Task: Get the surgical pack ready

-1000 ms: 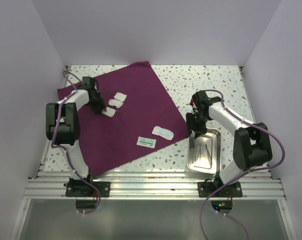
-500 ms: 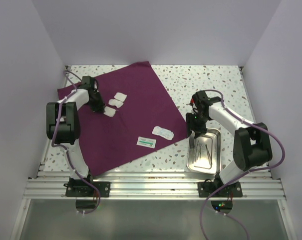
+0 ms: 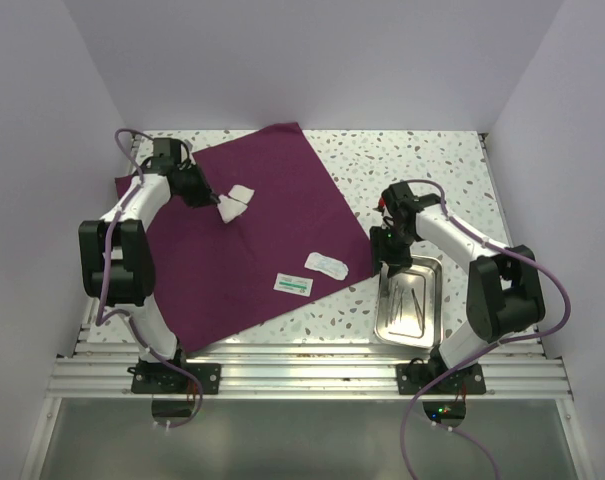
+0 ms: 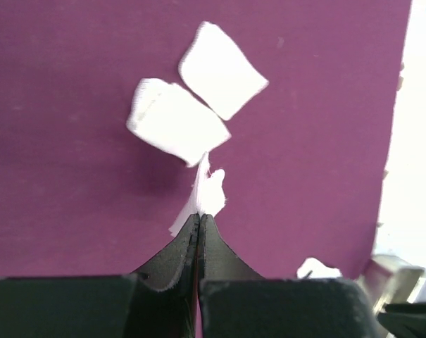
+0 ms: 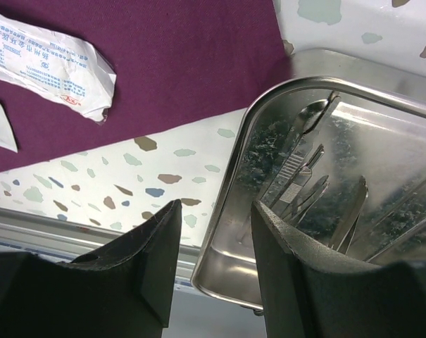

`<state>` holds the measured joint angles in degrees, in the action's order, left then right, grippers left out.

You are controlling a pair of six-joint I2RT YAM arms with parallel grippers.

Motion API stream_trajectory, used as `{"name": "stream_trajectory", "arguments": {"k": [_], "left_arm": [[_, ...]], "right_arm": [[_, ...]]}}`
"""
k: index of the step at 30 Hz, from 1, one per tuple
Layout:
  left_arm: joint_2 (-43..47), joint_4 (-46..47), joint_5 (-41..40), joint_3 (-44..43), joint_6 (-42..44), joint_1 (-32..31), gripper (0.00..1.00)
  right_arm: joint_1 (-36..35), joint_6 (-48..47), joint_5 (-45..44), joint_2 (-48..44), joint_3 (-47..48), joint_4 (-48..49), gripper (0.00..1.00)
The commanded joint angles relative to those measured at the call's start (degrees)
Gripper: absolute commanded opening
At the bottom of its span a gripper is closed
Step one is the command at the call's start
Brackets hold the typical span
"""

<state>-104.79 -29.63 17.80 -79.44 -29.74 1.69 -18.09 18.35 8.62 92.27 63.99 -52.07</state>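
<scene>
The dark purple cloth (image 3: 252, 250) lies spread flat on the table. My left gripper (image 3: 213, 200) (image 4: 199, 217) is shut on the edge of a white gauze pad (image 4: 207, 190), which hangs lifted above the cloth (image 4: 72, 84). Two more gauze pads (image 4: 176, 131) (image 4: 222, 68) lie flat just beyond it. My right gripper (image 3: 388, 262) (image 5: 216, 211) stands open with one finger on each side of the left rim of the steel tray (image 3: 429, 275) (image 5: 269, 98). Thin metal instruments (image 5: 308, 176) lie inside the tray.
A white packet (image 3: 325, 264) (image 5: 51, 63) and a green-and-white packet (image 3: 293, 285) lie on the cloth's near right part. The tray sits on the speckled tabletop (image 3: 412, 170) near the front rail. White walls close in the left, back and right sides.
My left gripper has closed on the nearest gauze pad and lifted it, moving toward the back of the cloth. The right arm has stayed still.
</scene>
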Motion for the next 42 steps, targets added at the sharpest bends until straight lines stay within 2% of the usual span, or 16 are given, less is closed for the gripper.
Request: {"name": "stream_trajectory", "arguments": {"k": [1,8,16,36,42], "left_arm": [[-0.85,4.39,6.53,-1.95,-4.18,-0.38,0.00],[-6.38,12.83,12.16,-3.17,-12.88,-0.20,0.00],[-11.31,16.97,12.52,-3.88,-17.90,1.03,0.00],[-13.24,15.30,11.29,-2.39,-15.79,3.93,0.00],[-13.95,12.58,8.57,-3.18,-14.65,3.93,0.00]], "right_arm": [[-0.19,-0.33,0.61,-0.60,0.61,0.40,0.48],[-0.28,-0.16,0.34,-0.51,0.79,0.22,0.48],[-0.19,-0.33,-0.10,-0.51,0.70,-0.04,0.48],[-0.28,-0.33,0.25,1.60,2.20,-0.04,0.48],[-0.28,-0.24,0.25,1.60,2.20,-0.13,0.48]]}}
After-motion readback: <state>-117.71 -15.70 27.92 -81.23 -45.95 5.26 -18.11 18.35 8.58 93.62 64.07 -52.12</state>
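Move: The left hand already holds a gauze, clear of the cloth. The far gauze lies roughly 6 cm ahead of the hand, 4 cm to its right and 9 cm below. The near gauze lies closer in, about 2 cm ahead, 2 cm right and also 9 cm below; the glove packet is some 26 cm right and 14 cm back, at cloth level. From the right hand, the far gauze is about 24 cm ahead, 37 cm left and 5 cm down. Keeping its pinch on the hanging gauze, the left hand carries it forward about 5 cm and sinks some 4 cm, towards the far gauze. It first swings out about 3 cm to its right, then comes back left over the last part, while the wrist rolls some 20 degrees, left side dipping, so the fingers slant more to the right. The fingers stay shut. ##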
